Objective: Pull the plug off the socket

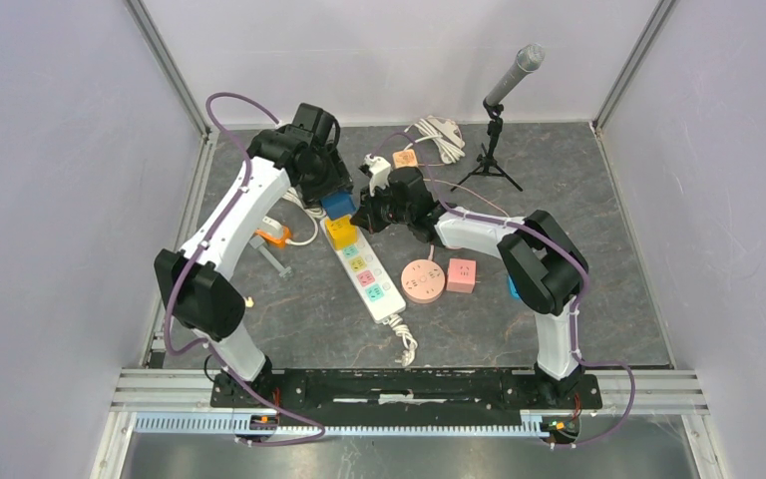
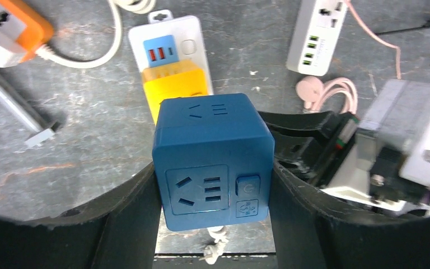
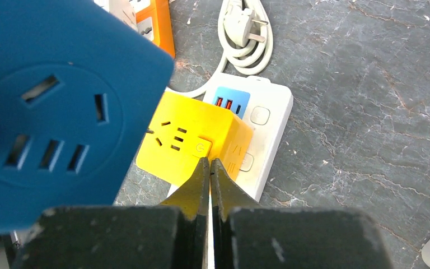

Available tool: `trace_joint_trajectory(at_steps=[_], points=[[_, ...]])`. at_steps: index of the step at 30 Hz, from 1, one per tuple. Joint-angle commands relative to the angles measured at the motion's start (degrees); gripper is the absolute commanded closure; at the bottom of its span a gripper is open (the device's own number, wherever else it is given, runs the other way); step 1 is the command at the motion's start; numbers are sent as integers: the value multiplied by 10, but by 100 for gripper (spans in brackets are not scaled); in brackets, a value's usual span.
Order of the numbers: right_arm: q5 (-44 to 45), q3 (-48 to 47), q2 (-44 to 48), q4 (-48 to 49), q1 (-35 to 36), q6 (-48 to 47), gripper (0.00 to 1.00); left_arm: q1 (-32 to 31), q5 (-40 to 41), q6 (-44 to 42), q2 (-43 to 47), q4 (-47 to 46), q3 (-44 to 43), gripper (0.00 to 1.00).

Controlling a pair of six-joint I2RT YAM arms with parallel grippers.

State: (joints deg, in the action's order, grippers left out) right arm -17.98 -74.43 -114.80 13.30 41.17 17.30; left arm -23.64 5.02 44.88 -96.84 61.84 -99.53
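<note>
The plug is a blue cube adapter (image 2: 213, 162), held on both sides between my left gripper's (image 2: 214, 196) black fingers (image 2: 137, 218). In the top view the blue cube (image 1: 337, 204) hangs over the far end of the white power strip (image 1: 374, 284), the socket. In the right wrist view it (image 3: 50, 112) looms close, raised above the strip (image 3: 269, 123). A yellow cube adapter (image 3: 196, 137) sits plugged into the strip. My right gripper (image 3: 210, 162) is shut, with its tips on the yellow cube's near edge.
An orange socket (image 1: 272, 235) with a white cord lies left of the strip. A pink round socket (image 1: 424, 280) and a pink cube (image 1: 461, 275) lie to its right. At the back are a microphone on a tripod (image 1: 504, 100) and a coiled white cord (image 1: 439, 135).
</note>
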Motion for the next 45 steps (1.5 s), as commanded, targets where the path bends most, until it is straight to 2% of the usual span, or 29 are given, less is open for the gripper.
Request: trace_joint_trajectory(at_steps=[1,6,8,14,17,21,28,35,38,40,43,45], points=[[23,25,-46,-210,-6,-26,100,4,61,-21,45,27,11,98],[-28,-61,-18,-243,-21,-49,100,12,43,-30,85,10,60,98],[-50,-91,3,-257,-28,-53,96,16,32,-35,107,3,86,98],[-66,-74,78,-226,-33,-29,70,32,-76,-50,190,-60,221,98],[-41,-41,108,-223,-33,-20,55,33,-105,-43,229,-71,294,98],[0,20,155,-206,-33,4,42,37,-153,-34,281,-110,402,98],[48,102,236,-225,-32,51,36,46,-254,8,331,-199,547,98],[79,123,273,-254,-29,77,35,47,-257,34,338,-243,629,94],[85,113,277,-267,-28,72,34,47,-252,51,344,-258,653,81],[87,108,277,-274,-27,69,34,47,-239,62,350,-259,665,61],[91,109,279,-271,-24,61,33,48,-201,68,360,-244,672,41],[99,115,281,-269,-22,64,33,49,-176,71,365,-222,672,35]])
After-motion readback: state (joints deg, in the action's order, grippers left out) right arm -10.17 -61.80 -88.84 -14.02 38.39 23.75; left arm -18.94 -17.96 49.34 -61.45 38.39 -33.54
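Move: My left hand already holds the blue plug clear. Its setting-down spot, bare table left of the power strip's near end, is about 19 cm back, 2 cm left and 16 cm down. Nearly beneath, some 13 cm down, 1 cm back and 1 cm left, is the yellow plug; the strip's middle is 8 cm back, 3 cm right. From my shut right hand the yellow plug is about 2 cm back, 3 cm left, the round socket 12 cm back, 13 cm right. I swing the blue plug with my left hand back about 19 cm, first level and slightly left, then steeply down some 15 cm to the bare table beside the power strip, tilting the wrist about 25 degrees and keeping my grip. Meanwhile my right fingertips come free of the yellow plug and open wide as the hand draws about 11 cm right, then back too, rising a little. ##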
